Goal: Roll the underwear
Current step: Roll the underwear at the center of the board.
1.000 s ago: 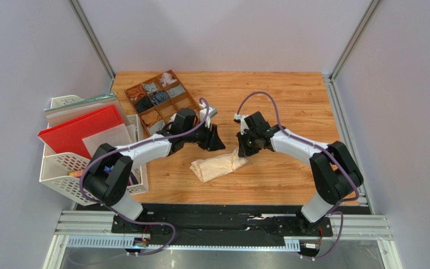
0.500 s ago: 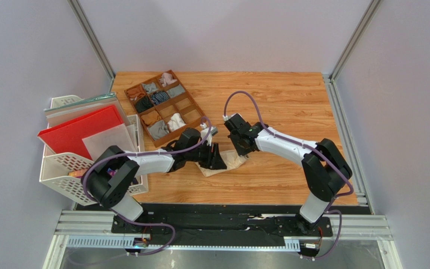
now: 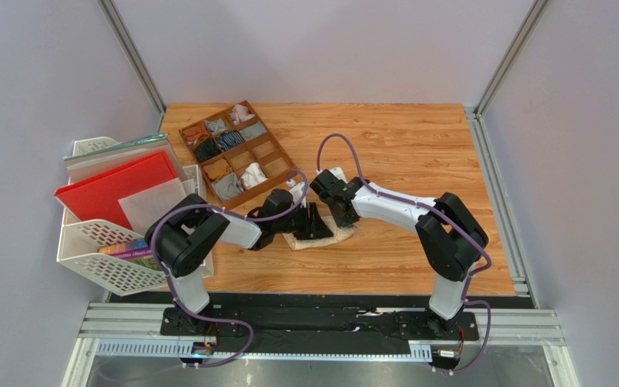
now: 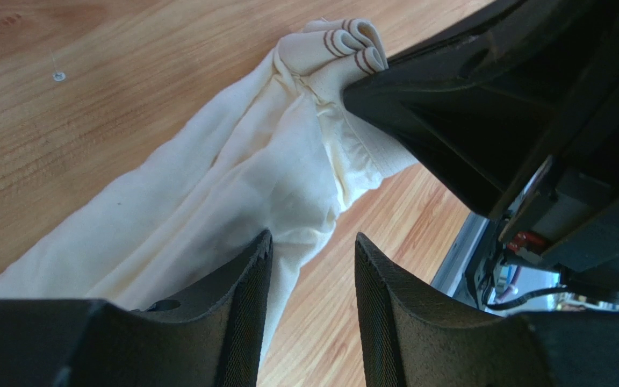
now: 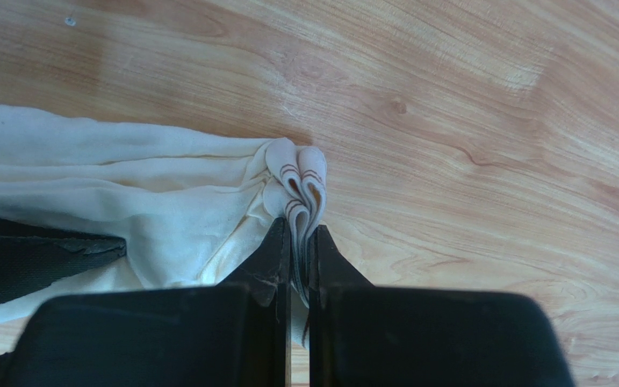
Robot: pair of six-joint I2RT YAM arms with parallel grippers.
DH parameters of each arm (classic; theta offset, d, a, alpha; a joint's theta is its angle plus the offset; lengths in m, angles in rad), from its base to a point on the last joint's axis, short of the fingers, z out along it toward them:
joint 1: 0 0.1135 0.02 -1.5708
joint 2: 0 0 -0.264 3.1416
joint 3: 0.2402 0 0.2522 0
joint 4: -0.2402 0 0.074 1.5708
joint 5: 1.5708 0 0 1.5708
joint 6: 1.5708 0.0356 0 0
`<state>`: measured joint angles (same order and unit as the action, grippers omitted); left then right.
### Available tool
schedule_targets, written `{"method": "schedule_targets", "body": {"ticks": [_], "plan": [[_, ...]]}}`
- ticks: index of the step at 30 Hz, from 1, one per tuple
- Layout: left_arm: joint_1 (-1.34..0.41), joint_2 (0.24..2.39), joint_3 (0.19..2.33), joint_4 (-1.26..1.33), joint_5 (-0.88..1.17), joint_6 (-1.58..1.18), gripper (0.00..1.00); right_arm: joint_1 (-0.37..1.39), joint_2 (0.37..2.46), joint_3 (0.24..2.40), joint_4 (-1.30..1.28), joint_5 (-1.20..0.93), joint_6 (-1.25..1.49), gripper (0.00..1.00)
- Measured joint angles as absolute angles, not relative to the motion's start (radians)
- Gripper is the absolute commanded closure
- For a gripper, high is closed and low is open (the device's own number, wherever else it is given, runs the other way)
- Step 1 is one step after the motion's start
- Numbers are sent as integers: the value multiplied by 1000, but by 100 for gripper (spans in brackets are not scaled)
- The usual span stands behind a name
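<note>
The cream-beige underwear (image 4: 232,177) lies as a long folded strip on the wooden table (image 3: 418,153). My right gripper (image 5: 299,234) is shut on the strip's bunched end (image 5: 298,181), which carries thin brown stripes. In the left wrist view that gripper is the black body (image 4: 490,105) at the upper right. My left gripper (image 4: 311,250) stands open low over the cloth. One of its fingers (image 4: 248,274) rests on the fabric edge, with mostly bare wood in the gap. From above, both grippers (image 3: 317,226) (image 3: 338,216) meet over the underwear (image 3: 345,234), hiding most of it.
A wooden divider tray (image 3: 270,143) with small rolled garments stands at the back left. A white plastic basket (image 3: 95,258) with a red folder (image 3: 115,189) sits off the table's left edge. Grey walls enclose the table.
The right gripper has held the striped end nearly in place. The left gripper has come down and nearer, onto the cloth. Neither gripper's jaws have changed.
</note>
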<state>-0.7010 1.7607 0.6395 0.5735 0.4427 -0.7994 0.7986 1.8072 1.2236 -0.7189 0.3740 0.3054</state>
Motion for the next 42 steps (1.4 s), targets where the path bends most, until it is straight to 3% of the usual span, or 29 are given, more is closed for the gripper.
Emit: {"method": "schedule_targets", "body": {"ticks": [18, 23, 30, 37, 42], "plan": [[-701, 1828, 673, 622, 426, -870, 52, 807, 1832, 1295, -811, 351, 455, 99], [-701, 1828, 691, 587, 425, -865, 52, 807, 1832, 1306, -823, 318, 497, 89], [-701, 1828, 700, 567, 426, -860, 52, 807, 1831, 1323, -823, 278, 549, 85], [-701, 1828, 700, 566, 427, -853, 52, 802, 1818, 1287, -770, 252, 616, 72], [-701, 1825, 699, 565, 427, -842, 52, 775, 1747, 1195, -701, 210, 674, 72]]}}
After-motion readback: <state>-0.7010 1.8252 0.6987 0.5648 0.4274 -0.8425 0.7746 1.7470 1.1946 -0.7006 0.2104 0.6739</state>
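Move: The underwear strip runs left to right beneath both hands. Its middle is about 2 cm left of the left hand and about 2 cm below it; from the right hand, which already pinches the waistband end, it lies some 5 cm left, 2 cm back and 2 cm below. That pinched end is about 4 cm right and 2 cm ahead of the left hand. The white roll in the wooden organizer is roughly 17 cm left and 14 cm ahead of the left hand. Bring the pinched waistband end about 3 cm left and nearly 2 cm back with the right gripper, in towards the left fingers, rolling its left side up and turning clockwise, each under 20 degrees, and part its fingers slightly on the way. First ease the half-open left gripper a little forward and right, then keep it there, one finger still on the cloth. ##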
